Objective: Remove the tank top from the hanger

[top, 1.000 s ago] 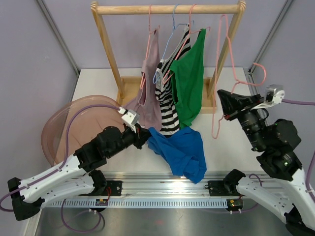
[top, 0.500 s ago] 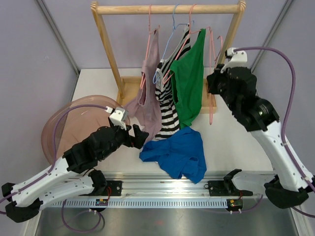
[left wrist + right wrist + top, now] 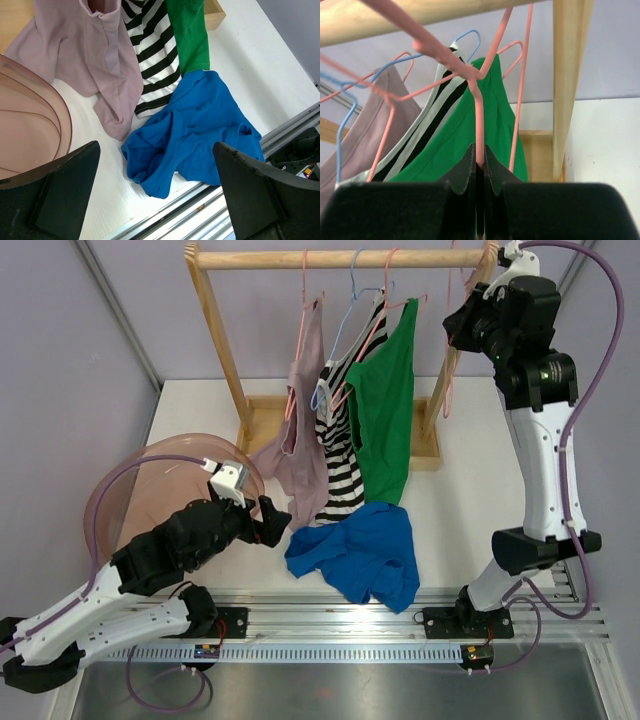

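The blue tank top (image 3: pixel 360 552) lies crumpled on the white table near the front rail, free of any hanger; the left wrist view shows it as well (image 3: pixel 200 125). My left gripper (image 3: pixel 272 521) hovers just left of it, open and holding nothing (image 3: pixel 156 150). High at the right end of the wooden rack's rail (image 3: pixel 340 257), my right gripper (image 3: pixel 462 325) is shut on the bare pink hanger (image 3: pixel 447 380). In the right wrist view the hanger's wire (image 3: pixel 479 120) runs up from between the shut jaws of the gripper (image 3: pixel 480 160) toward the rail.
A mauve top (image 3: pixel 305 430), a striped top (image 3: pixel 340 465) and a green top (image 3: pixel 385 410) hang on the rack. A pink translucent basin (image 3: pixel 130 490) sits at the left, and the rack's right post (image 3: pixel 470 330) stands beside the right gripper.
The left gripper opened, dropped the blue tank top on the table and drew back to the left. The right arm carried the pink hanger over to the rail's right end.
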Tool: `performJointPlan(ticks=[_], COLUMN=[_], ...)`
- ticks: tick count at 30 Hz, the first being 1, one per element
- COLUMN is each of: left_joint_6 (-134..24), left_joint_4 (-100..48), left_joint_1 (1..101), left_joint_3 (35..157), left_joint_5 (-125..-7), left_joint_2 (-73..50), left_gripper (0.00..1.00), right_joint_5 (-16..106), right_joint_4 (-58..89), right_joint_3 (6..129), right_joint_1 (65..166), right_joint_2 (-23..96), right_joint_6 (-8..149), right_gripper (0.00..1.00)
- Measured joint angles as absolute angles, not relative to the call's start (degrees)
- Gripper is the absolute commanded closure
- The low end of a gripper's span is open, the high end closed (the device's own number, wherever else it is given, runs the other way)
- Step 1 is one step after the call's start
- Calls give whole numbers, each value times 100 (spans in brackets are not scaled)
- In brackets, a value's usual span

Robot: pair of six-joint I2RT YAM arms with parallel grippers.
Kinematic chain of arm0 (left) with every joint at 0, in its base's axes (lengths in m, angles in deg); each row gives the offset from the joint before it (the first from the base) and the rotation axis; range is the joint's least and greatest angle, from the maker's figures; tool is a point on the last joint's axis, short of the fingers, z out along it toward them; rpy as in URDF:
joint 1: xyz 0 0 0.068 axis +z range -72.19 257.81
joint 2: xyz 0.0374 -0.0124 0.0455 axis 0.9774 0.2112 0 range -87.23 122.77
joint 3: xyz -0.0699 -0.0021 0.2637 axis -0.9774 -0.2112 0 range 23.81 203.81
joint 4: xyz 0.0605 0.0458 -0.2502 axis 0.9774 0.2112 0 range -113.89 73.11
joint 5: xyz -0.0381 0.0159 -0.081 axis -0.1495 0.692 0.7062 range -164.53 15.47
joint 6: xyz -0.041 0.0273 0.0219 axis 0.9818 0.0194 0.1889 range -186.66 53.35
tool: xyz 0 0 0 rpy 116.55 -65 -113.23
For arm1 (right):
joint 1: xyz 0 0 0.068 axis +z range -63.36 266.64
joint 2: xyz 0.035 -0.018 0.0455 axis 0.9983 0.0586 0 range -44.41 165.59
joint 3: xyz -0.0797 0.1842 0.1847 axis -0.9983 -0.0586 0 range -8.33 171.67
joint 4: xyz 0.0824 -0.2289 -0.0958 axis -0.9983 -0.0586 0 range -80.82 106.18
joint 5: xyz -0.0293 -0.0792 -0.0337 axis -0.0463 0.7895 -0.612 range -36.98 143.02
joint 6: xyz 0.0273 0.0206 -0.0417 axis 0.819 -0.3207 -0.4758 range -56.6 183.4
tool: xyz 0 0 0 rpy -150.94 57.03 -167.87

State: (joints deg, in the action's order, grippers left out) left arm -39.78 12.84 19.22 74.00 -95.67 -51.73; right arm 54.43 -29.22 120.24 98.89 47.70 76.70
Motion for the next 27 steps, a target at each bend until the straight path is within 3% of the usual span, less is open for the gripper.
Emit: performJointPlan(ticks=[6,12,13,14,16,18,19,20,22,27], left_joint_6=[-3980,-3983,-3985,-3985,-3985,-3985,-3985,-3987,-3994,-4096], left_joint_4=[1291,1262,1234,1197,1070,865,764,642,454,-93], left_joint_1=[1909,1898,1896,1891,1872,1799,1749,1679,1555,1196], left_joint_3=[7400,7400,7400,7400,7400,7400,7400,7400,7398,7394], left_joint_5=[-9618,-9580,-9554,-9513,-9408,-9307,-9264,-9229,-9176,-9097], left_joint_2=[-4996,-4840,-4803,-4760,-4639,-4414,-4287,-4128,-3811,-3033], left_gripper=[1,1,1,1,1,1,1,1,1,1], right_joint_5=[4815,4584,4581,4579,4581,4579,4581,4575,4560,4468], right_joint_4=[-3453,-3644,-3641,-3602,-3600,-3598,-3600,-3569,-3526,-3252], right_joint_3=[13430,13259,13146,13034,12903,12827,12789,12684,12361,11060], right_joint_1=[9476,9373,9371,9371,9371,9371,9371,9371,9371,9371], right_joint_2=[6104,6316,6270,6217,6134,6064,6029,5949,5688,4515], right_joint_6=[7679,7727,7738,7753,7805,7818,7827,7823,7845,7851], right_gripper=[100,96,87,63,48,25,21,5,1,0])
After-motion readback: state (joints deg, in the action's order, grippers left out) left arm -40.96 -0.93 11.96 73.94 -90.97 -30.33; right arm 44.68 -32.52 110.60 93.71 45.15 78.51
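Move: The rail spot for the empty pink hanger in the right hand is roughly 8 cm ahead, 2 right and 8 above that hand; the rack's right post stands about 8 ahead and 6 right, and the green top about 9 left, level in reach. From the open left hand the blue tank top lies some 15 cm right, 2 back and 22 below; the striped top hangs about 18 ahead, 12 right. The right fingers let go of the empty pink hanger at the rail: that hand first carries the hanger forward about 6 cm and down 7, tipping some 10 degrees downward, then opens wide and backs off roughly 7 cm. Meanwhile the open left hand heads right over the blue tank top, slowly then faster, about 10 cm with a 5 cm descent, turning slightly clockwise, no touch visible. ##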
